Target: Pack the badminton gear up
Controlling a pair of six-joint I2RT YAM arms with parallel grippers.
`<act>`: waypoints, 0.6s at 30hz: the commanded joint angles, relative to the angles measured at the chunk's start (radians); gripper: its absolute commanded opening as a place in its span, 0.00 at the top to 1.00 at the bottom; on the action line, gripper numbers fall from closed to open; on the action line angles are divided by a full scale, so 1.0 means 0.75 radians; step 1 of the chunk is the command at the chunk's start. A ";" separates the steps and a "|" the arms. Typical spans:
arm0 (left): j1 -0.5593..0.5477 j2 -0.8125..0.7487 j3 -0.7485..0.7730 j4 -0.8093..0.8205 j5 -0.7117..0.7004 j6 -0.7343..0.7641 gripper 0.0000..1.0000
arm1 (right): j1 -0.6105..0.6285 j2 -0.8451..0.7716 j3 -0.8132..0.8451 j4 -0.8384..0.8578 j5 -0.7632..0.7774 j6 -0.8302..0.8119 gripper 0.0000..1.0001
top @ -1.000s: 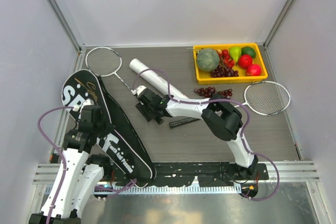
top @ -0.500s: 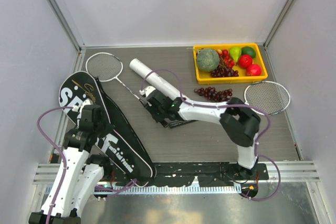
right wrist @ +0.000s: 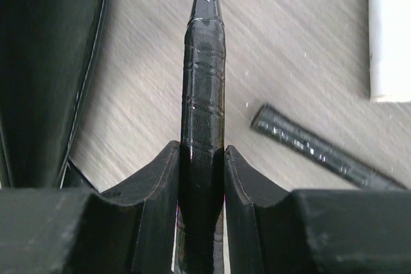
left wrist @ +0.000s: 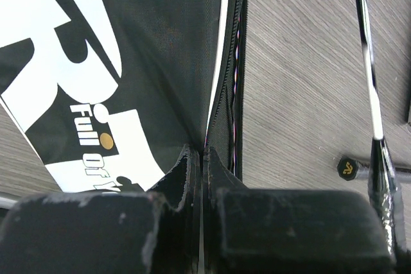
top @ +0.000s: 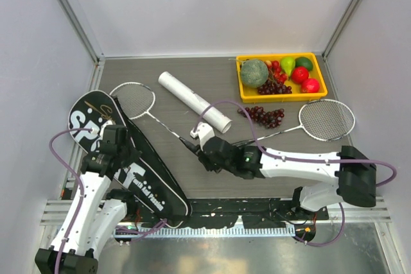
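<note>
The black bag lettered "SPORT" lies at the left. My left gripper is shut on the bag's open zipped edge. One silver-headed racket lies slanted beside the bag. My right gripper is shut on its black handle. Its shaft runs beside the bag in the left wrist view. The second racket lies at the right, and its handle ends just right of my right gripper. The long white tube lies slanted behind.
A yellow tray of fruit stands at the back right. A dark red grape bunch lies loose in front of it. The right arm stretches low across the table's near middle. Side rails bound the table.
The right gripper has closed on the left racket's handle and dragged it nearer and rightward, its head sliding toward the bag. The right arm's elbow swung out right. The left arm barely moved.
</note>
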 commanded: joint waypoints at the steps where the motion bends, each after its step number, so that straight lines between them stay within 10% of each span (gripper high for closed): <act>1: 0.002 0.021 0.048 0.071 -0.011 -0.011 1.00 | 0.109 -0.151 -0.120 0.057 0.129 0.111 0.95; 18: 0.002 0.083 0.018 0.100 0.028 -0.015 1.00 | 0.204 0.166 -0.188 0.296 0.125 0.167 0.70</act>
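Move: The right gripper already holds one racket by its black handle, some 12 cm above the table. The middle of the bag's open side lies about 16 cm to its left, 1 cm ahead and 10 cm below. The other racket's handle is roughly 12 cm to the right and 4 cm ahead; the white tube's middle is some 22 cm ahead, 1 cm left. From the left gripper, pinching the bag's flap, that open side is about 5 cm right, 1 cm ahead and 6 cm below. Bring the right gripper down about 8 cm towards the tabletop beside the bag, after first drawing it back some 5 cm and a little to its right. Keep the fingers shut on the racket handle and let the wrist tilt only slightly. Leave the left gripper practically in place, still pinching the bag's flap. ##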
